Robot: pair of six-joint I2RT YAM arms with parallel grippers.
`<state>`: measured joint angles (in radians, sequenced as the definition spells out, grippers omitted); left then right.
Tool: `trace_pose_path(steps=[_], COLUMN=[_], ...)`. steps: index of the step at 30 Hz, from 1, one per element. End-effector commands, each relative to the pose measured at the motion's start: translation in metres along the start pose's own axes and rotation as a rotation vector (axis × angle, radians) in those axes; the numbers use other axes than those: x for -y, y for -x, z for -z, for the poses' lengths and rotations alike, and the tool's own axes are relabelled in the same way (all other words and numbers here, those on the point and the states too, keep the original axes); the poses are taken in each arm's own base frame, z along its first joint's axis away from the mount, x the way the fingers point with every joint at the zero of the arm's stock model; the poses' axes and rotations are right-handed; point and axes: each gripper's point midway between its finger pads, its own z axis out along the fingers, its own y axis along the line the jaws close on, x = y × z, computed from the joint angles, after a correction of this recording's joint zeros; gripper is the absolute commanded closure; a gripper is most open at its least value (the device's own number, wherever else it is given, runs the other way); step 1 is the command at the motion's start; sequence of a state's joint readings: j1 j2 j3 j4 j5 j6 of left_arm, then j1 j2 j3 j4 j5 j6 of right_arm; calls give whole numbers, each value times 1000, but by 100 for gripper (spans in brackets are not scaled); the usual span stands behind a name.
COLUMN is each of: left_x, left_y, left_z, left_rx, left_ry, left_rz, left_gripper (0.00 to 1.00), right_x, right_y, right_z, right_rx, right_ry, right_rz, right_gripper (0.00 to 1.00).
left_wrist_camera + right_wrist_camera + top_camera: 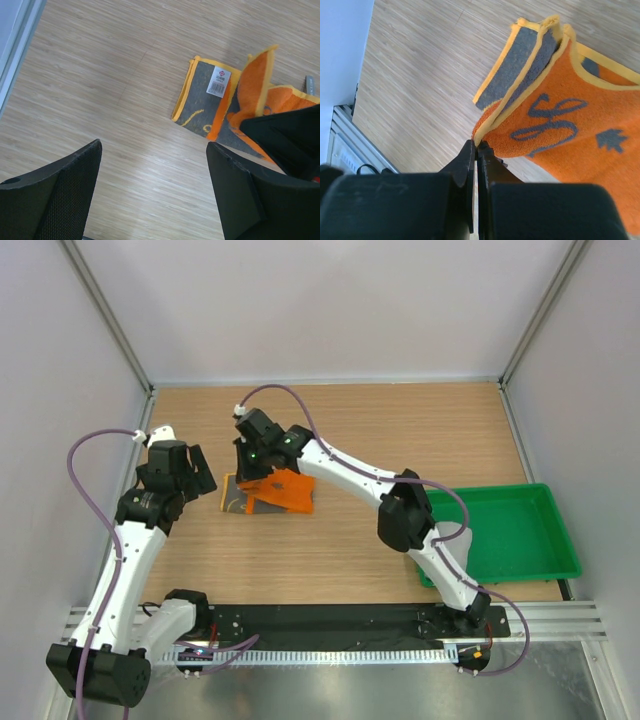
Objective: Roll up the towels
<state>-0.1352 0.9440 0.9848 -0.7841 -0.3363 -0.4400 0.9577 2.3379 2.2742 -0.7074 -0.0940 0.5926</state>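
The dark grey towel (270,493) with orange print, yellow edges and orange back lies left of the table's middle, partly folded over so its orange back faces up. My right gripper (248,454) is shut on the towel's yellow edge (485,131) and holds that corner lifted. The towel (215,102) also shows in the left wrist view with a white label on it. My left gripper (192,468) is open and empty, just left of the towel and apart from it; its fingers (235,195) frame bare wood. The light grey towel lies in the left part of the green tray.
A green plastic tray (510,530) stands at the right near edge of the wooden table (400,430). White walls enclose the table at the back and sides. A metal rail (350,625) runs along the near edge.
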Motion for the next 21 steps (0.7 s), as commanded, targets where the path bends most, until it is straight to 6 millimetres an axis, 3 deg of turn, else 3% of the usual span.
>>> trace_pose_path(steps=[1, 5, 10, 12, 15, 19, 20, 21], left_x=[-6, -7, -8, -10, -11, -8, -6, 1], left_y=[4, 4, 4, 4, 4, 2, 1, 0], left_z=[4, 3, 2, 2, 1, -2, -3, -4], left_rx=[21, 21, 20, 20, 20, 7, 0, -9], left_ry=[21, 27, 36, 44, 49, 38, 32, -6], left_rz=[13, 15, 12, 14, 15, 11, 7, 3], left_gripper=[14, 14, 14, 14, 14, 14, 14, 14], right_x=[-23, -22, -25, -29, -28, 3, 25, 26], right_y=[1, -14, -16, -4, 15, 40, 26, 35], right_z=[-21, -52, -52, -36, -4, 40, 37, 60], right_rx=[27, 6, 2, 38, 100, 160, 128, 165], right_ry=[94, 129, 151, 144, 117, 64, 19, 28], right_rz=[-4, -14, -5, 15, 35, -16, -34, -46], right_gripper=[99, 56, 27, 13, 4, 3, 3, 3])
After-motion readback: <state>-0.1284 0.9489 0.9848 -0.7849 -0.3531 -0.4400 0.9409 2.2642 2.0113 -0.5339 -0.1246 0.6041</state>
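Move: The right gripper still pinches the free end of the orange-grey towel. It is meant for the left end of the folded stack, about 4 cm to the hand's left, 1 cm back and 10 cm below. The white label lies about 3 cm farther out than that end's middle and 5 cm right of it; the grey strip is about 6 cm ahead and 10 cm right of the hand, at table height. The same left end lies some 11 cm right of the left hand, nearly level, 15 cm below. Lower the right gripper about 7.5 cm towards the left end of the folded towel, carrying on a few centimetres left, and spread the fingers wide on the way down so the pinched edge is let go. Then, fingers wide open, lift back up about 4 cm and draw right, away from that end. ##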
